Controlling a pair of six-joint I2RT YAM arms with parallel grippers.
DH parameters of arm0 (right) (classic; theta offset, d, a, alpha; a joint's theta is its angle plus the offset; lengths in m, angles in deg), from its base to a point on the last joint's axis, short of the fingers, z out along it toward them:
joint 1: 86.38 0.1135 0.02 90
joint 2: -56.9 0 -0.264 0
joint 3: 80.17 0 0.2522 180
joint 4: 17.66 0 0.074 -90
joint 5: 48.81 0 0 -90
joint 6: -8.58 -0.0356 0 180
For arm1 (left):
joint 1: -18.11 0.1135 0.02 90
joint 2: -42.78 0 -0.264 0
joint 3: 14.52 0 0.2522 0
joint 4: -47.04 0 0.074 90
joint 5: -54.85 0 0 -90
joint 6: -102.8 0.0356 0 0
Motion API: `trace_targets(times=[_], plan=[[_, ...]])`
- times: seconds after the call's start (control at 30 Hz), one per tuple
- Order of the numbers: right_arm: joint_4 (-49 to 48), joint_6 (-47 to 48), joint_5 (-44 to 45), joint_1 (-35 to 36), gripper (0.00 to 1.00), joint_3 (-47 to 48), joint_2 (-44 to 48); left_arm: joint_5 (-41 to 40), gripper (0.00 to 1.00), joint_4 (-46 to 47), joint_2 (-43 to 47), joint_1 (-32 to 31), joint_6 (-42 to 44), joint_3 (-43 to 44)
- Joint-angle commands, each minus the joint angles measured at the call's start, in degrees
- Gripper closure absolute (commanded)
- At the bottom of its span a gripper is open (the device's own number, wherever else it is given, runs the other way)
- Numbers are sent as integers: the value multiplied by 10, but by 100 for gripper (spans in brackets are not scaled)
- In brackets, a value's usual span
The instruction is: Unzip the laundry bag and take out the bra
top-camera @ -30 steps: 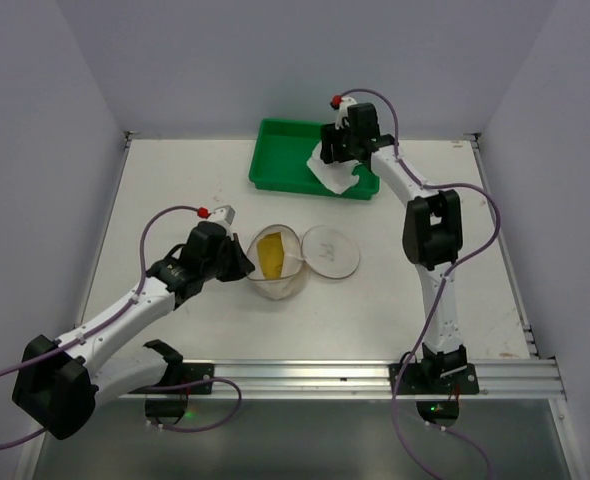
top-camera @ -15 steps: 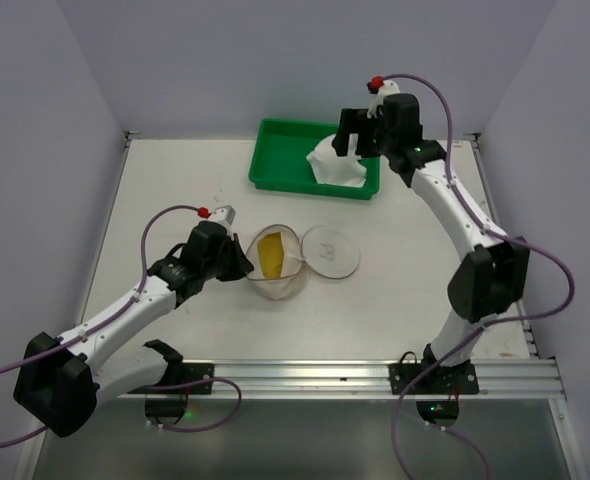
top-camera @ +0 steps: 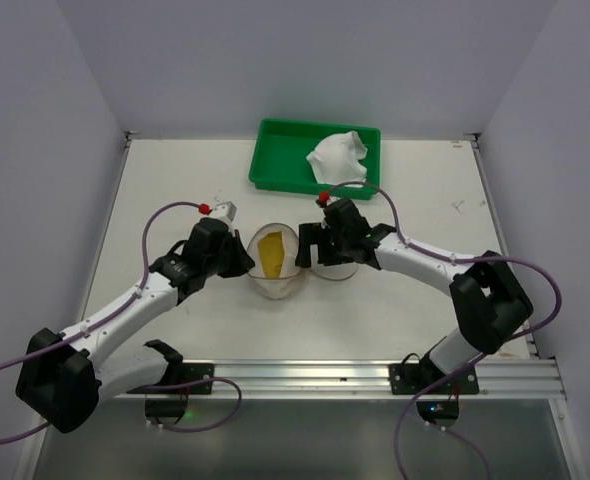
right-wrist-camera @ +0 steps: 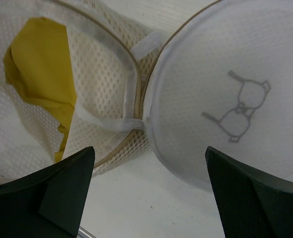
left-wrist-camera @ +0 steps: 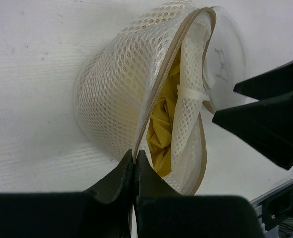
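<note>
The laundry bag (top-camera: 275,265) lies unzipped mid-table, a cream mesh pouch (left-wrist-camera: 116,84) with its round lid (right-wrist-camera: 226,99) flipped to the right. Yellow fabric (left-wrist-camera: 164,124) shows inside the bag (right-wrist-camera: 107,79). My left gripper (left-wrist-camera: 135,154) is shut on the bag's zipper edge at its left side (top-camera: 245,262). My right gripper (right-wrist-camera: 149,148) hangs open just above the seam between pouch and lid (top-camera: 313,248), holding nothing. A crumpled white garment (top-camera: 339,155), which looks like the bra, lies in the green tray.
The green tray (top-camera: 275,172) stands at the back of the table, beyond the bag. My right gripper's black fingers (left-wrist-camera: 265,124) reach in from the right of the left wrist view. A metal rail (top-camera: 375,375) runs along the near edge.
My right gripper opened over the tray, left the white garment there, and swung down to the bag with jaws wide. The left gripper and the bag have not moved.
</note>
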Motion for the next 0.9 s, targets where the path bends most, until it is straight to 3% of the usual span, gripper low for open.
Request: trace_targets(times=[0.0, 0.47, 0.57, 0.6, 0.63, 0.67, 0.7, 0.73, 0.8, 0.87], plan=[[-70, -65, -13, 21, 7, -12, -7, -12, 100, 22, -9, 7, 0, 2], [-136, -71, 16, 28, 12, -16, -75, -25, 100, 20, -6, 6, -5, -27], [-118, -71, 21, 28, 26, -9, -95, -32, 100, 13, -2, 7, -5, -29], [-115, -70, 19, 28, 41, -9, -96, -36, 100, 8, 0, 8, -5, -29], [-122, -66, 14, 28, 64, -23, -93, -40, 100, 5, 4, 8, -5, -29], [-122, -61, 14, 28, 64, -23, -93, -40, 100, 5, 4, 8, -5, -29], [-124, -57, 11, 28, 72, -26, -92, -41, 100, 6, 4, 7, -5, -30], [-128, -53, 9, 28, 86, -30, -86, -41, 100, 6, 3, 8, -5, -30], [-129, -40, 2, 28, 98, -33, -79, -40, 100, 7, -1, 8, -5, -30], [-128, -30, 3, 28, 100, -35, -65, -38, 100, 8, -4, 8, -5, -27]])
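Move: The right hand, open and empty, has the laundry bag's right rim, where the round lid hangs on, some 3 cm to its left and 5 cm below, about level in reach. The yellow cloth inside lies about 7 cm left, 1 cm back and 8 cm down, and the lid's middle about 2 cm ahead, 4 cm right and 8 cm down. From the left hand, which already pinches the opposite rim, that right rim is roughly 11 cm right, level in reach and 6 cm lower. The right hand, still braking from its trip back from the green box, draws back a last 2 cm while easing left and down, then comes forward again over the bag's right rim and sinks onto it, about 5 cm down and 3 cm left in all, its fingers closing from wide open to pinch the mesh edge beside the lid's joint. Meanwhile the left hand keeps its pinch on the left rim and lowers it by about 2.5 cm, drifting slightly left, with hardly any turn of either wrist. ##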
